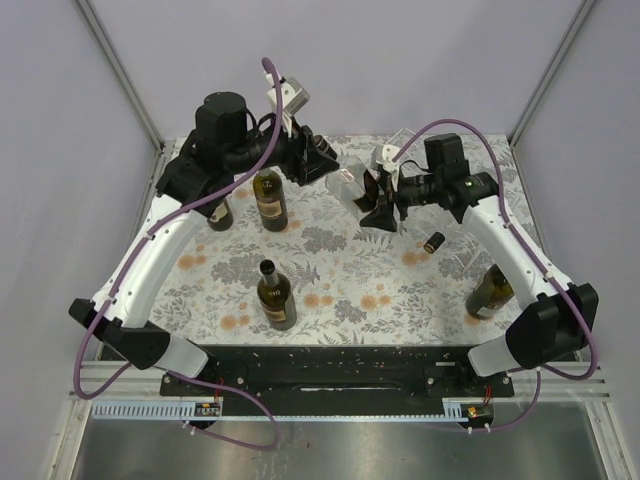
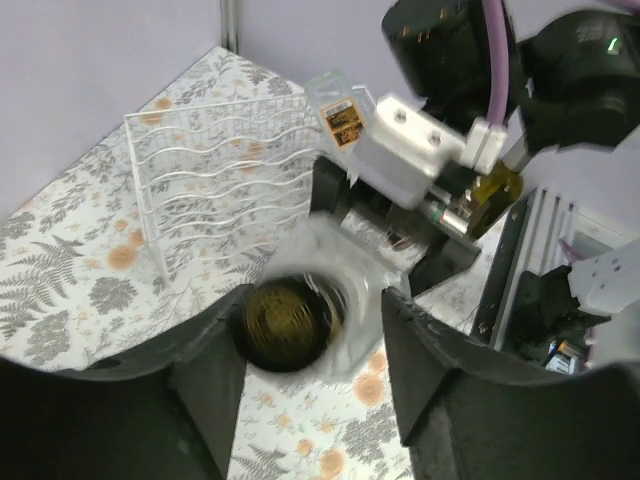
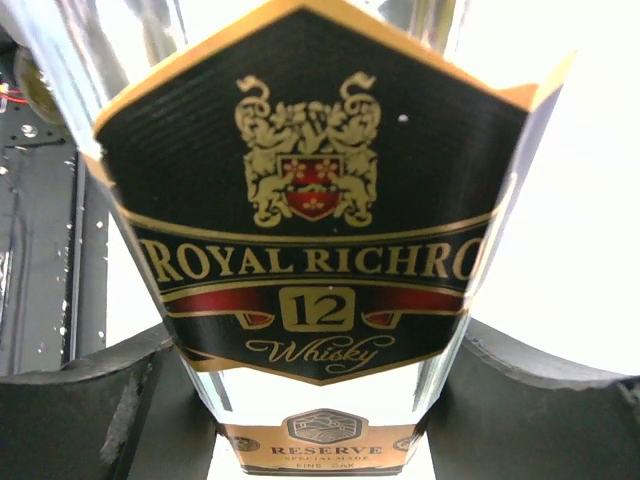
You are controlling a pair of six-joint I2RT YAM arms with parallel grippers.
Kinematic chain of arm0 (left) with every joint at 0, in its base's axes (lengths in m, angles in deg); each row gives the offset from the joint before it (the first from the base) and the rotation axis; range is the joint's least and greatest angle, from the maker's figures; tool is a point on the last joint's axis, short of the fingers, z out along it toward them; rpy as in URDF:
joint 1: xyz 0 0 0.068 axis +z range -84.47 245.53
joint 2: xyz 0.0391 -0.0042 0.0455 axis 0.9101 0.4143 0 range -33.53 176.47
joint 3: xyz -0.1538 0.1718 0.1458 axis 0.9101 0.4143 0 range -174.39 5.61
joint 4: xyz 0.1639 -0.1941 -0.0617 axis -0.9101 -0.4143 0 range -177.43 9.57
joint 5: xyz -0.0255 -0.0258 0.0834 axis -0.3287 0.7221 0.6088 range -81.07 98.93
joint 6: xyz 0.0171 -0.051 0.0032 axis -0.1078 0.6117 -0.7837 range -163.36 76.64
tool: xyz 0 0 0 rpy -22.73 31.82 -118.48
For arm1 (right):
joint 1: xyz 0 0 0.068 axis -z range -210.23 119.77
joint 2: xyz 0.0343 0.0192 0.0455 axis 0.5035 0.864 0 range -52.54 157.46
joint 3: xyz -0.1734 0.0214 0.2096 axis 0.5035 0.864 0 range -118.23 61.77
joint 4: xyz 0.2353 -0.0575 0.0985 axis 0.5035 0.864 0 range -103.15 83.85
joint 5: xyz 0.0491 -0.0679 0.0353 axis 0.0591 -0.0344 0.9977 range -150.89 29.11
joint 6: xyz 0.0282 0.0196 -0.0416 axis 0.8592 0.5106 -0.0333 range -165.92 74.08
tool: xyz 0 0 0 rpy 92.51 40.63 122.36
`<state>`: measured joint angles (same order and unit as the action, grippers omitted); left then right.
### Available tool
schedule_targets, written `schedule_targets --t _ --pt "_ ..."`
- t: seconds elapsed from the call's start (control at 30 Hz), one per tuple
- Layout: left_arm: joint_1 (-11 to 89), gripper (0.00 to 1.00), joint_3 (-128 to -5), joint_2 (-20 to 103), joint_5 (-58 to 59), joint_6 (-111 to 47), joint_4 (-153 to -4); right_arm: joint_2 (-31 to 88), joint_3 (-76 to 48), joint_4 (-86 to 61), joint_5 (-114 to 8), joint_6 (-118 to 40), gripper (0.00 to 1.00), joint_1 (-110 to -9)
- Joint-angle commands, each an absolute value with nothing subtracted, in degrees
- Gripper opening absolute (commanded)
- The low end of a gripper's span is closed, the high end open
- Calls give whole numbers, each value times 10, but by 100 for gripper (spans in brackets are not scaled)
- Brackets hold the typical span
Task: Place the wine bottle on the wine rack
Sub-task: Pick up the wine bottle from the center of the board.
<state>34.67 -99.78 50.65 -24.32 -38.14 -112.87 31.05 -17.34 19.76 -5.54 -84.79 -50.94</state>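
Observation:
The wine bottle [image 1: 345, 182] is clear glass with a black and gold label [image 3: 310, 200], and it hangs tilted above the back of the table between my two grippers. My right gripper [image 1: 377, 197] is shut on its body, a finger on each side [image 3: 315, 345]. My left gripper [image 1: 320, 160] sits around the neck end [image 2: 300, 315], which shows end-on and blurred. The jaws [image 2: 312, 340] are slightly apart, with a thin gap at the right finger. The wine rack [image 2: 210, 190], made of clear thin ribs, stands on the floral cloth beyond the bottle, near the back wall.
Dark bottles stand at the back left [image 1: 270, 200] [image 1: 220, 212] and in the near middle [image 1: 275, 295]. Another leans at the right edge [image 1: 490, 292]. A small dark object [image 1: 433, 241] lies right of centre. Cage posts and walls close in the back corners.

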Motion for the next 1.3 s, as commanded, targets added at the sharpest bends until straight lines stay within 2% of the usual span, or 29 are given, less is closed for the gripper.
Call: schedule_targets --t 0.0,0.07,0.13,0.17,0.2,0.57,0.73,0.97,1.27 --pt "348 68 -985 483 -245 -460 -1101 302 -240 302 -79 -921 0 -454" --pt "348 81 -984 486 -244 -463 -1101 306 -257 332 -82 -946 0 -443" --pt "348 89 -986 489 -241 -467 -1102 310 -280 355 -82 -963 0 -433" --pt "348 97 -989 491 -240 -470 -1103 315 -288 367 -84 -970 0 -429" --pt "349 99 -990 493 -237 -474 -1104 320 -295 376 -88 -979 0 -425" --pt "348 99 -998 513 -193 -541 -1114 346 -347 409 -182 -1070 0 -397" --pt "346 99 -1018 537 -195 -643 -1132 362 -383 434 -231 -1131 0 -392" --pt "303 99 -1035 566 -158 -882 -1170 382 -414 485 -266 -1194 0 -382" --pt "231 99 -1078 615 -96 -1042 -1251 383 -419 517 -285 -1220 0 -382"
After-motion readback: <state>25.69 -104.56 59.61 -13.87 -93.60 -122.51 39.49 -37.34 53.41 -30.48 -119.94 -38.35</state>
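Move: The rack's middle lies about 17 cm to the right of the right hand, 12 cm farther out and 20 cm below; this hand already grips the clear whisky bottle's body. The racked bottle lies some 23 cm right, 10 cm farther out and 17 cm below. The left hand still has the whisky bottle's capped neck, the bottle's middle about 7 cm to its right, level with it in reach and 8 cm lower. From the left hand the rack is some 30 cm right, 12 cm farther out. The left fingers open wide and let go of the whisky bottle's neck, while the right hand keeps its grip on the body and draws it away about 15 cm to the right and some 6 cm forward, towards the rack, its fingers tipping downward. The left hand first lingers, then sinks about 6 cm, easing forward and right as its open fingers tilt down. ##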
